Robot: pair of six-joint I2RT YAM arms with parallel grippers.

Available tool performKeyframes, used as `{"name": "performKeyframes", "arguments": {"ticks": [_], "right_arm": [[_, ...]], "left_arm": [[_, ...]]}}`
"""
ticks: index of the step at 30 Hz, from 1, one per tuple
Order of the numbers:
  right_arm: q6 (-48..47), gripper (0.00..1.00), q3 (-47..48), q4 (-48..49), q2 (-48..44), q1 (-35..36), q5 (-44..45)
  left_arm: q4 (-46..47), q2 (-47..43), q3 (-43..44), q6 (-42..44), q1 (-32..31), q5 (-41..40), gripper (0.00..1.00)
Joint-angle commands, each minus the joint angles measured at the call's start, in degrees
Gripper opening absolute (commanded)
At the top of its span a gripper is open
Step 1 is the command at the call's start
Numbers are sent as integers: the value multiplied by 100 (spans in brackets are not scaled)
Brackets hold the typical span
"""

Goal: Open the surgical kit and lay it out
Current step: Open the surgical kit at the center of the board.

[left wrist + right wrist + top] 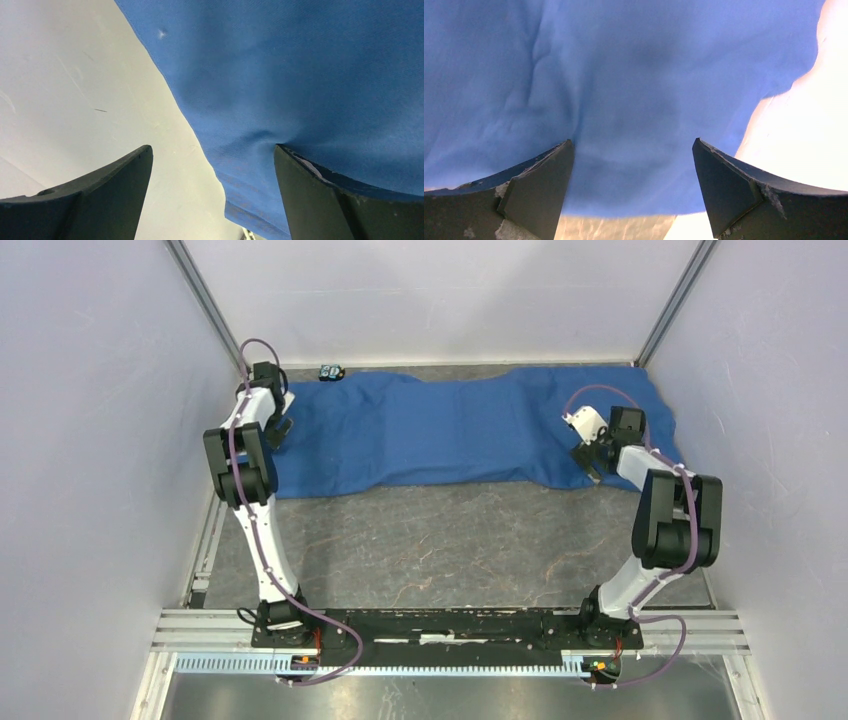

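Note:
The surgical kit shows only as its large blue cloth (450, 435), spread flat and wrinkled across the far half of the table. My left gripper (278, 430) is open at the cloth's left end. In the left wrist view the cloth (300, 75) has its edge running between the jaws of that gripper (212, 147), and the right finger (320, 200) touches the fabric. My right gripper (590, 465) is open over the cloth's near right corner. The right wrist view shows that gripper (632, 141) low above the cloth (624, 75) with its jaws wide apart, holding nothing.
A small block toy (331, 372) sits at the back wall behind the cloth's left part. White walls close in the table on three sides. The grey marbled tabletop (440, 540) lies between the cloth and the arm bases.

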Motion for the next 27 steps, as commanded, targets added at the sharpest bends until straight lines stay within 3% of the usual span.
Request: {"name": "performKeyframes", "arguments": {"ticks": [1,6,10,18,22,25,27], "right_arm": [[360,97,-147,-845,-911,-67,-514],[952,98,213,-748,-1586,-59,-911],[1235,97,872,-547,-1430,0,-903],[1706,90,3037,-127,511,93,-309],[2259,73,4095,100,1344,103,125],[2679,70,5596,-962,2124,152,505],[2804,70,5752,-1151,2179,152,453]], "left_arm": [[-111,-711,-133,-449,114,751,98],[-211,-1683,-244,-1151,114,1561,100],[-167,-2091,-53,-1757,90,2430,100],[-371,-1445,1129,-2381,-367,2822,97],[-365,-1313,1177,-3042,-382,3429,96],[-362,-1278,1117,-3491,-386,3921,95],[-329,-1273,1050,-3784,-390,4224,94]]}}
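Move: The blue cloth's far edge is what both my hands make for. From my left hand, the stretch just left of the toy car lies about 19 cm ahead and 12 cm to the right, with the car some 24 cm ahead and 21 cm right and the cloth's left edge right beneath. From my right hand, the far-right corner is roughly 32 cm ahead and 14 cm right, the near edge about 4 cm back; all lie slightly lower. I lift both open hands off the spread cloth, each peaking some 16 cm up. My left hand then swings right and a little forward, sinking slightly towards the far edge, its fingers turning from leftward-down to forward-down. My right dips back briefly, then reaches forward over the cloth to about 18 cm ahead, tilting its fingers up some 25 degrees and partly closing them on nothing. ##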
